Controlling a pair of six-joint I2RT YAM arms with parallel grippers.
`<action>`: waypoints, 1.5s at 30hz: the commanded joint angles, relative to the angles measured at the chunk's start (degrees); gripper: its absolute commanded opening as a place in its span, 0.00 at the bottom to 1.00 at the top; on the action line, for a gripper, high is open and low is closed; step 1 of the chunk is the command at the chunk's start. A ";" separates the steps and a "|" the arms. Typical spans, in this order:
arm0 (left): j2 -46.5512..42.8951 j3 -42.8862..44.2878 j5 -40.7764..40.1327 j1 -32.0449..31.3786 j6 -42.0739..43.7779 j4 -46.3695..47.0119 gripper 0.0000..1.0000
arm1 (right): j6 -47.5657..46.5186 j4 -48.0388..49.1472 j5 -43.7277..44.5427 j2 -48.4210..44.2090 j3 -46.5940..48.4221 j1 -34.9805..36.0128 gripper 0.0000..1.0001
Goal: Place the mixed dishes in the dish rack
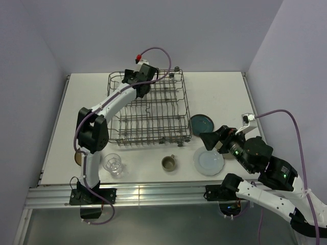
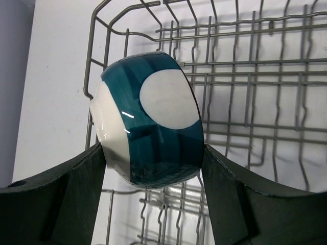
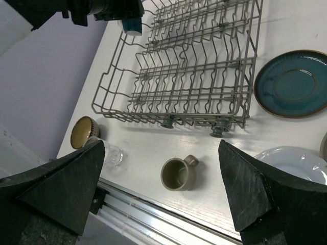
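Observation:
My left gripper (image 2: 153,168) is shut on the teal bowl with a cream inside (image 2: 148,122), held on its side over the far left corner of the grey wire dish rack (image 1: 148,109). In the top view this gripper (image 1: 131,77) is above the rack's back rim. My right gripper (image 3: 161,148) is open and empty, raised above the table right of the rack (image 3: 189,66). To its left stand the olive-grey mug (image 3: 177,173), the clear glass (image 3: 112,154) and the dark brown bowl (image 3: 83,131). The teal plate (image 3: 291,84) and the pale-blue plate (image 3: 291,161) lie below it.
In the top view the mug (image 1: 169,163) and glass (image 1: 112,164) stand in front of the rack, near the table's front rail (image 1: 153,193). The left arm (image 1: 94,130) runs along the rack's left side. Walls close the table at the back and both sides.

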 commanded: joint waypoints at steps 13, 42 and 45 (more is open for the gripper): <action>13.15 14.18 -8.56 3.36 14.32 11.15 0.00 | 0.09 0.80 0.96 -0.54 -2.17 -0.28 1.00; 18.62 18.93 -2.59 4.85 9.49 6.14 0.99 | 0.53 -0.70 0.69 0.51 -1.47 -0.37 1.00; 16.33 19.20 -2.94 4.85 8.44 4.21 0.99 | 0.44 -1.05 0.78 0.60 -1.03 -0.37 1.00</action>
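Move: Inside the rack's far-left corner is the spot for the teal-and-white bowl that the left hand already holds: about 8 cm ahead of this hand, 2 cm to its left and 9 cm down. The corner itself lies some 13 cm ahead and 9 cm left; the rack's middle is roughly 9 cm back, 8 cm right and 14 cm below. From the empty right hand, the spot is about 41 cm ahead, 32 cm left and 20 cm lower. Carrying the bowl on its side, the left hand goes forward about 8 cm while sinking into the rack towards the far-left corner, rolling some 10 degrees so its left side rises. The forward travel then ends and it lowers straight down another 5 cm between the wires, stops, and opens its fingers wide, staying astride the bowl. ##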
